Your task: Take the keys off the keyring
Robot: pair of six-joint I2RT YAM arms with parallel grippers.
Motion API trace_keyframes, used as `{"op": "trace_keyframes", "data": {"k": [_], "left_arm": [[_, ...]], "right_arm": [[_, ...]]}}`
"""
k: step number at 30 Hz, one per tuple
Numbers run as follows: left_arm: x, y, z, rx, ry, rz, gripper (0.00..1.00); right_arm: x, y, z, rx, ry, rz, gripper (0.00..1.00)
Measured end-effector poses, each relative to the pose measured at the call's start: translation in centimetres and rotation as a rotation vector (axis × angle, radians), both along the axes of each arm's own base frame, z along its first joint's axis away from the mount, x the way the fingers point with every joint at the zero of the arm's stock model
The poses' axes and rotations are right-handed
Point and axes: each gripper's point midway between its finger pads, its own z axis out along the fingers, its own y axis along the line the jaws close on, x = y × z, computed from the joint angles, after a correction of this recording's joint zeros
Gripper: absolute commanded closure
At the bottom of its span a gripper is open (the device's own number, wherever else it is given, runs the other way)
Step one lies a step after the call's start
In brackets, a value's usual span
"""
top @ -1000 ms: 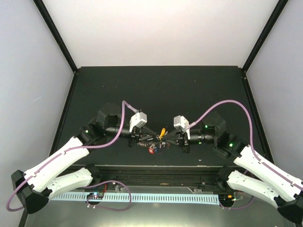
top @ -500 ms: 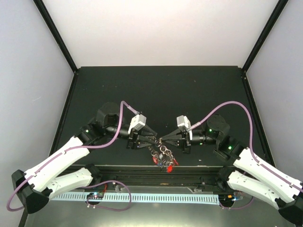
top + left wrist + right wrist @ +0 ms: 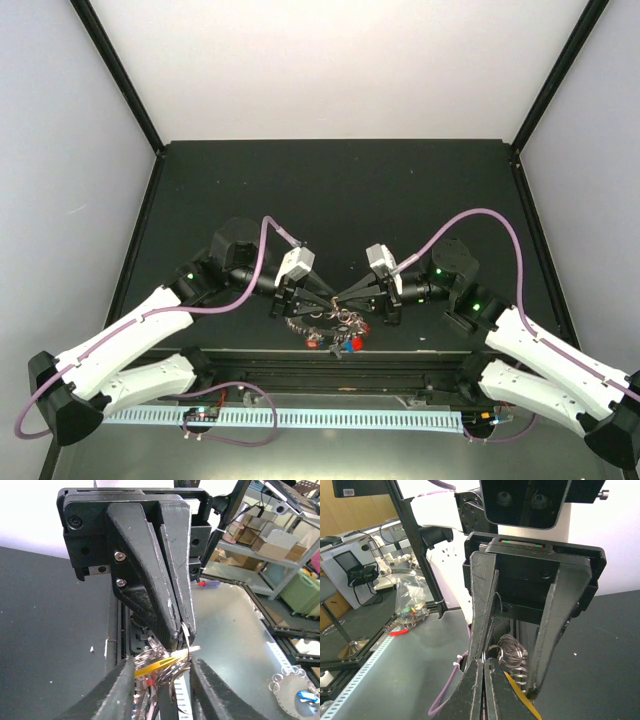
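Note:
The keys (image 3: 335,333) hang as a small bunch with red and blue heads between the two grippers, close to the table's near edge. My right gripper (image 3: 341,296) is shut, pinching the thin wire keyring (image 3: 483,655) at its tips (image 3: 482,664). In the left wrist view it comes down from above, shut on the keyring (image 3: 185,632). My left gripper (image 3: 162,666) stands open, its fingers (image 3: 114,690) astride the bunch, where a yellow-headed key (image 3: 159,663) points sideways. The stacked rings (image 3: 510,652) sit between the left gripper's fingers (image 3: 555,620).
The dark table (image 3: 330,190) ends just under the grippers. A white slotted rail (image 3: 300,416) runs in front of it. Off the table lie a plastic bag of coloured keys (image 3: 409,605) and some loose rings (image 3: 287,682).
The left gripper went from shut to open and now straddles the bunch. The keys swung down and to the right, and still hang low under the grippers. The right gripper stayed shut.

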Motion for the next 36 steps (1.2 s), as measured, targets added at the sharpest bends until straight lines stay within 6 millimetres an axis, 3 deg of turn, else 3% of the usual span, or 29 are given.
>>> {"op": "trace_keyframes", "data": {"k": [5, 9, 11, 14, 20, 25, 36], "left_arm": [[-0.3, 0.0, 0.1, -0.005, -0.005, -0.014, 0.83], [-0.5, 0.1, 0.1, -0.006, -0.004, -0.024, 0.85], [-0.6, 0.1, 0.1, -0.006, -0.005, -0.024, 0.85], [-0.6, 0.1, 0.1, -0.005, -0.009, -0.019, 0.72], [0.1, 0.0, -0.2, 0.009, -0.018, 0.019, 0.69], [0.4, -0.2, -0.5, 0.019, -0.013, 0.029, 0.85], [0.5, -0.2, -0.8, 0.032, -0.007, 0.034, 0.90]], "right_arm": [[0.0, 0.1, 0.0, -0.001, 0.010, 0.008, 0.99], [-0.1, 0.1, 0.0, 0.000, 0.010, 0.010, 0.99], [0.0, 0.1, 0.1, 0.003, 0.008, 0.010, 0.99], [0.0, 0.1, 0.1, 0.004, 0.008, 0.008, 0.99], [0.3, 0.1, 0.1, 0.003, 0.005, -0.017, 0.99], [0.7, 0.1, 0.1, 0.001, 0.004, -0.038, 0.99], [1.0, 0.1, 0.0, 0.001, -0.020, -0.062, 0.99]]}}
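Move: The right hand already holds the small keyring loop between its closed tips. For the part-open left hand, that loop lies about 1 cm to the right, 1 cm back and 1 cm higher. The orange key slants past some 2 cm to the left hand's right and roughly 1 cm ahead, about level in height. The bunch of rings and red-tagged keys hangs about 7 cm below the left hand, level with it and 1 cm to its right. The left fingers pinch the wire rings hanging just under the right fingertips. They first close while easing back about half a centimetre, then part slightly as the hand goes forward about 1 cm and sinks nearly as much, and close again almost shut. The right hand keeps its shut grip on the loop and drifts forward about 1 cm. ##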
